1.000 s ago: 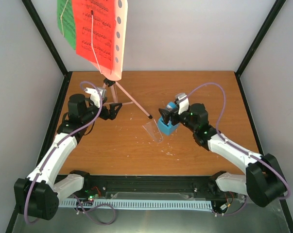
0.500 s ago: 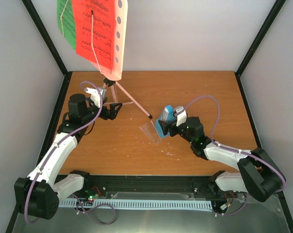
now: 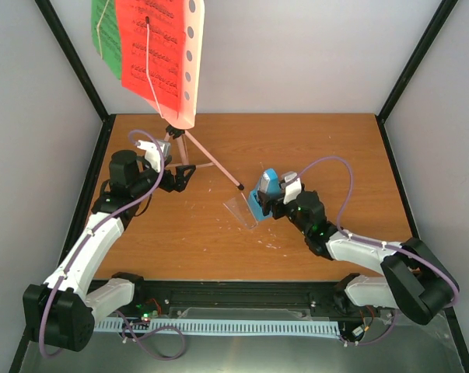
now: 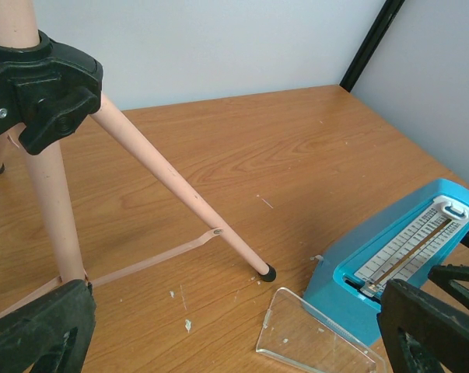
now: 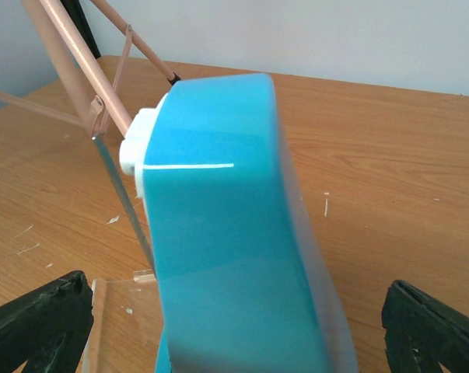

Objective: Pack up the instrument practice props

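Note:
The pink tripod music stand [image 3: 186, 144] stands at the back left, with red [image 3: 148, 54] and green sheet-music pages [image 3: 103, 31] on its hole-punched desk [image 3: 190, 62]. My left gripper [image 3: 183, 177] is open beside the tripod's legs [image 4: 172, 179], holding nothing. The blue metronome [image 3: 264, 190] stands upright at mid-table, its scale face [image 4: 409, 249] turned toward the left. My right gripper [image 3: 271, 203] is open, with the metronome's back [image 5: 226, 233] between its wide-spread fingers and a gap on each side. The clear cover [image 3: 240, 210] lies flat by the metronome's base.
One tripod foot [image 4: 268, 273] rests close to the clear cover [image 4: 316, 338]. Black frame posts [image 3: 409, 66] and grey walls close in the table on three sides. Small white flecks dot the wood [image 4: 172, 295].
My right gripper has moved down and slightly nearer around the metronome. The left arm, stand and pages have not moved.

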Controlling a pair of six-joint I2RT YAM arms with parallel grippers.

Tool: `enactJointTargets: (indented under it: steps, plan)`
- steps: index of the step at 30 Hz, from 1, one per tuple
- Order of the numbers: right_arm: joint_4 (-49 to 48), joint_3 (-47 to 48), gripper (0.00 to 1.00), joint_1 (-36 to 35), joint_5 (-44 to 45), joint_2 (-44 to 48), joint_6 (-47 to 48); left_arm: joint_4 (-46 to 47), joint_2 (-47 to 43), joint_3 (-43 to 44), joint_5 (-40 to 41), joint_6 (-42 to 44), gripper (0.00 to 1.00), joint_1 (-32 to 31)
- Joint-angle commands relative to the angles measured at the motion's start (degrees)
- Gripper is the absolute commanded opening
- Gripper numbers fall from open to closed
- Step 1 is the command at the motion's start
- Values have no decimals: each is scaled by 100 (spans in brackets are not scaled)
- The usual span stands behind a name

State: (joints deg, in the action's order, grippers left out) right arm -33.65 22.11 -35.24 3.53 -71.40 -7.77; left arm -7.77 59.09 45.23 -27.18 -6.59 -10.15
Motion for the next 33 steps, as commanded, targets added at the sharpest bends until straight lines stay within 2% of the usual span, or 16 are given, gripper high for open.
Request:
enactJointTargets:
  steps: [1,8,19,22,26,33]
  plan:
    - [-423,-125,99,-193,508,-27,11,-60,-52,152,10,-74,99,-54]
    - [-729,44,99,-413,818,-438,13,-58,-53,141,4,-70,100,-57]
    - [-629,468,98,-763,1605,-963,62,-49,-33,142,-33,-71,99,-57]
    - [-624,453,94,-779,1642,-1029,31,-50,-38,144,-39,-71,100,-56]
    - [-740,341,79,-798,1622,-1047,-3,-49,-35,143,-37,-71,100,-57]
    - [-1062,110,75,-800,1521,-1043,-27,-59,-49,144,-17,-55,99,-55]
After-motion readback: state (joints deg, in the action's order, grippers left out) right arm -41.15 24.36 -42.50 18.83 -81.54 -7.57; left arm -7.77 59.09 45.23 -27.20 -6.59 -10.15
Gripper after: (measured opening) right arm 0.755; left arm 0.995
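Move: The blue metronome stands just off the right hand's open fingers, about 4 cm ahead and 2 cm to the left, its middle some 4 cm lower. The clear cover lies on the table about 6 cm to the metronome's left and 2 cm nearer the base; the nearest tripod foot is roughly 10 cm ahead of the right hand and 7 cm left. From the left hand, the metronome is about 20 cm right, 3 cm ahead and 14 cm below. The right hand's fingers close on the metronome from either side, one pad across its dial face and the other behind its back, narrowing by about a quarter before they stop on its body. Before that, the open hand works in around it, going about 2 cm left and forward and sinking 1.5 cm, while turning some 5 to 10 degrees clockwise. ##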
